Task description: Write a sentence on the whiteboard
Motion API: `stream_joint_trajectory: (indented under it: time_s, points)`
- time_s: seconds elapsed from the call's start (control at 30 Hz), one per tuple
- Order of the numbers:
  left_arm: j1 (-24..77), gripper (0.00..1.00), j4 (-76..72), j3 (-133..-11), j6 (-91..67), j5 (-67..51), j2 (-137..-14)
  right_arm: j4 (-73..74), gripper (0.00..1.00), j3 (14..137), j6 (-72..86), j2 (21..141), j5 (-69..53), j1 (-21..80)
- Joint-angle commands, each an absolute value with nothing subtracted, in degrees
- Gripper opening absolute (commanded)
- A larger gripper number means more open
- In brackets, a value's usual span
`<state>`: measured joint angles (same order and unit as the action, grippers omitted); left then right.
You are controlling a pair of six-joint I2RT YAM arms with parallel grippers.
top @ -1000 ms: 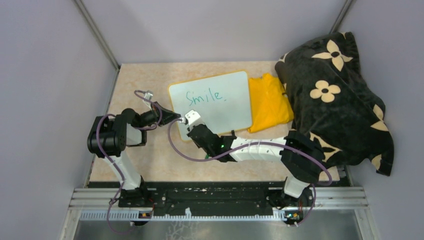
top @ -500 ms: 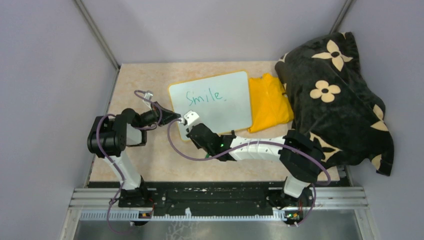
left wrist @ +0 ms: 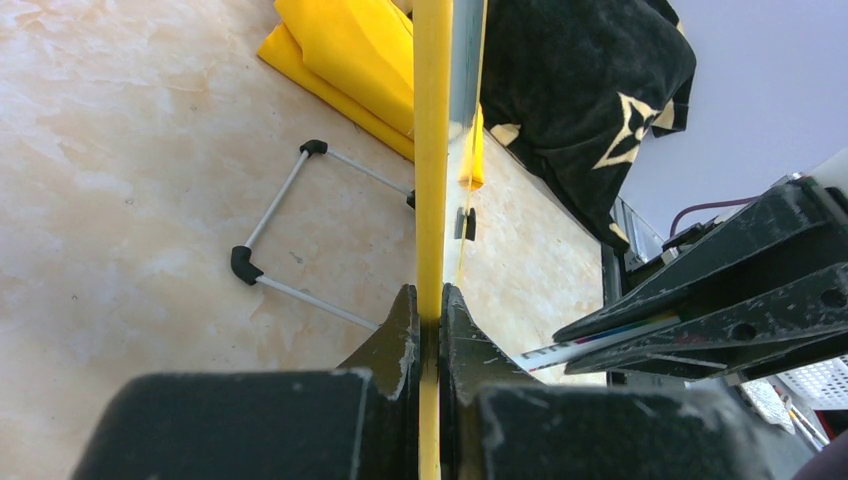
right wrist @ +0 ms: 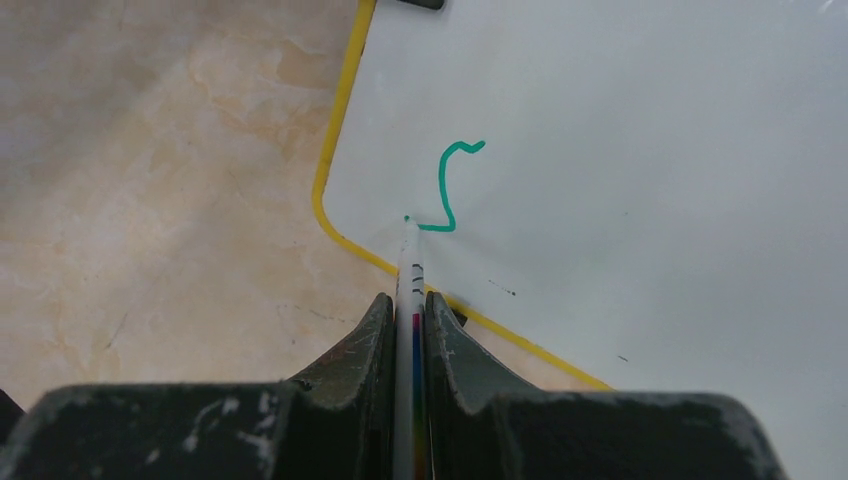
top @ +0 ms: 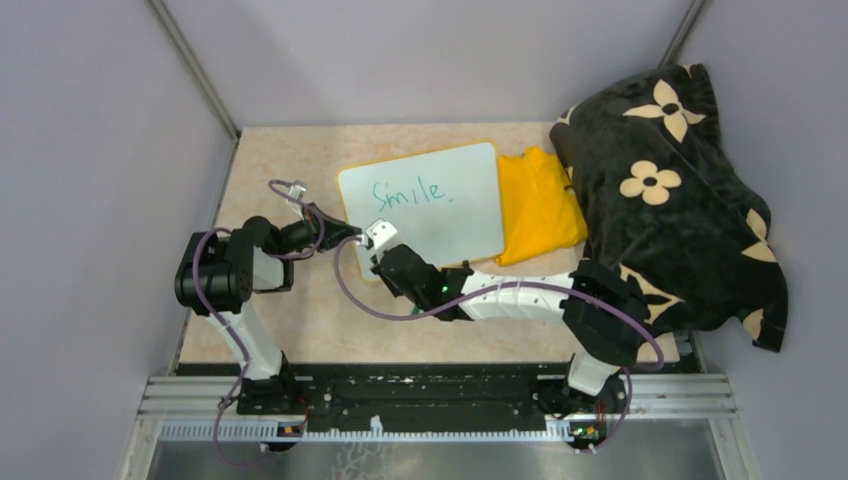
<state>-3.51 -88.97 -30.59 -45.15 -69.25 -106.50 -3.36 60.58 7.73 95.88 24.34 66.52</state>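
Note:
The whiteboard [top: 450, 215] with its yellow frame stands tilted mid-table, with green "Smile." [top: 408, 191] on its upper half. My left gripper [top: 350, 236] is shut on the board's left frame edge [left wrist: 432, 150], jaws pinching it [left wrist: 432, 305]. My right gripper [top: 376, 256] is shut on a white marker [right wrist: 409, 275]. The marker's tip touches the board near its lower left corner, at the end of a green s-shaped stroke [right wrist: 448, 185]. The whiteboard [right wrist: 620, 140] fills the right part of the right wrist view.
A yellow cloth [top: 535, 200] lies right of the board. A black blanket with cream flowers [top: 670, 190] is heaped at the right. The board's wire stand with black feet [left wrist: 290, 215] rests on the beige tabletop [top: 280, 160] behind it.
The right gripper with the marker has shifted slightly left along the board's lower left. The left gripper and the board have not moved.

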Motion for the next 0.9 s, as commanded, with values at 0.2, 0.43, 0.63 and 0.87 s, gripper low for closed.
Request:
stream_joint_trajectory:
  time_s: [0.2, 0.43, 0.63, 0.87]
  points:
    - [-2.78, 0.00, -102.64, -30.93, -43.52, -69.26, -107.93, -6.22, 0.00, 57.33, 8.36, 83.43, 28.94, 65.55]
    - [-2.79, 0.00, -102.31, -30.85, -43.24, -69.34, -108.22, -9.61, 0.00, 56.32, 8.52, 81.76, 29.37, 63.18]
    - [-2.86, 0.00, -102.27, -30.84, -43.25, -69.30, -108.12, -13.00, 0.00, 56.69, 8.47, 83.45, 30.04, 63.10]
    - [-2.83, 0.00, -102.22, -30.82, -43.17, -69.26, -108.32, -15.39, 0.00, 56.87, 7.14, 85.73, 31.58, 63.73]
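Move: The blank spot just right of the new S on the whiteboard's lower line lies about 5 cm ahead of the right hand and 2 cm right, a touch lower. That S is some 4 cm ahead and 2 cm left; "Smile." stands roughly 9 cm ahead, 4 cm right and 7 cm higher. The spot lies about 6 cm right of the board-holding left hand, 1 cm back and 4 cm lower. The right hand lifts the held marker off the S, rising about 8 cm, then drifting right and forward. ##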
